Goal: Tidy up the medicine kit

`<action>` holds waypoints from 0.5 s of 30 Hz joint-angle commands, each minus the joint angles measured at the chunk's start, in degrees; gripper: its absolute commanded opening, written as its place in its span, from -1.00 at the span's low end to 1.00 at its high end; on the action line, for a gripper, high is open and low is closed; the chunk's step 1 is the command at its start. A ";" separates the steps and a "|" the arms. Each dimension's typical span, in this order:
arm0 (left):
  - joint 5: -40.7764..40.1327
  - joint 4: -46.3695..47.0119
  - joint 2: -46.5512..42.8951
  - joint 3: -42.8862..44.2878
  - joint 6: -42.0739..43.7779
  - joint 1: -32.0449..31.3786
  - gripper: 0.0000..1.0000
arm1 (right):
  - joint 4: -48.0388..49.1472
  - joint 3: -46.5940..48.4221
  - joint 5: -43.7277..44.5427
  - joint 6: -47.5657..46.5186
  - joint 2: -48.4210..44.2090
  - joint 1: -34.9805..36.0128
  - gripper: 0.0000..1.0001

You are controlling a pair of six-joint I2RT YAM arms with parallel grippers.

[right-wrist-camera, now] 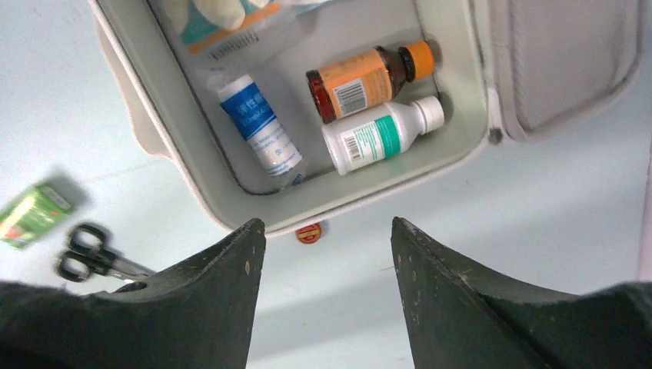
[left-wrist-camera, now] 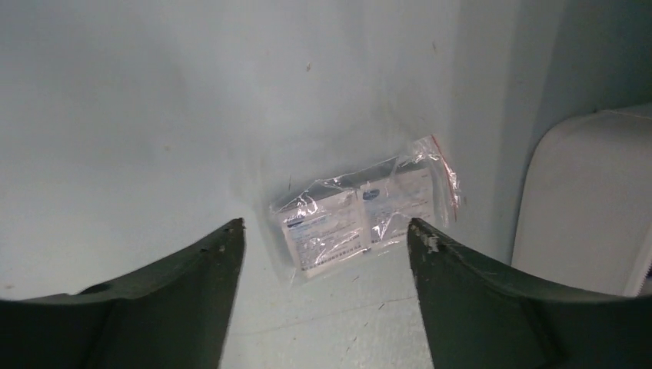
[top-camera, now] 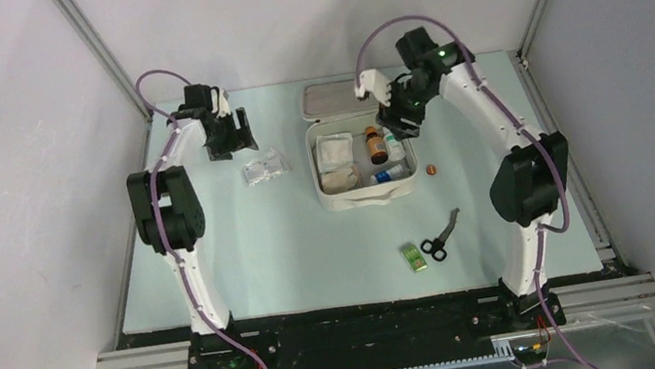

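The medicine kit [top-camera: 368, 201] lies open at the table's middle, its lid [top-camera: 335, 96] folded back. Inside lie an amber bottle [right-wrist-camera: 369, 78], a white bottle [right-wrist-camera: 380, 134], a blue-labelled roll [right-wrist-camera: 261, 129] and white packets [top-camera: 334, 150]. My right gripper [right-wrist-camera: 329, 223] hangs open and empty over the kit's right side [right-wrist-camera: 384, 186], also visible from above [top-camera: 396, 121]. A clear zip bag of sachets [left-wrist-camera: 361, 211] lies left of the kit [left-wrist-camera: 592, 200]. My left gripper [left-wrist-camera: 326, 223] is open just behind the bag, with nothing held; the top view shows it [top-camera: 233, 136] too.
A small red round tin [top-camera: 431, 169] sits just right of the kit, also in the right wrist view [right-wrist-camera: 308, 233]. Black scissors [top-camera: 439, 238] and a green box [top-camera: 415, 257] lie nearer the front. Frame posts and walls enclose the table.
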 commanded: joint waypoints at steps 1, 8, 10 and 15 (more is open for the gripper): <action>3.44 0.08 2.66 2.57 -6.98 2.12 0.56 | -7.15 5.73 -7.52 14.13 -3.09 -1.83 0.30; 3.98 0.15 5.68 3.68 -7.84 3.50 0.42 | -11.27 5.29 -8.55 18.62 -5.09 -2.24 0.30; 5.01 0.17 6.21 3.88 -7.67 3.45 0.37 | -10.92 4.30 -7.68 18.65 -5.96 -2.48 0.30; 7.51 0.16 7.49 3.26 -7.11 3.52 0.10 | -10.43 3.96 -6.84 18.76 -5.97 -3.35 0.30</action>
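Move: The clear bag lies about 5 cm right of the left hand, nearly level with it and 7 cm below; the kit's middle is some 30 cm right and 2 cm back. From the empty right hand the scissors lie some 17 cm back, 6 cm right, the green box about 21 cm back, 2 cm left, and the red cap 6 cm right and level, all roughly 17 cm below. Left sinks about 4 cm beside the clear bag, fingers narrowing; right backs off 4 cm and rises above the kit. ##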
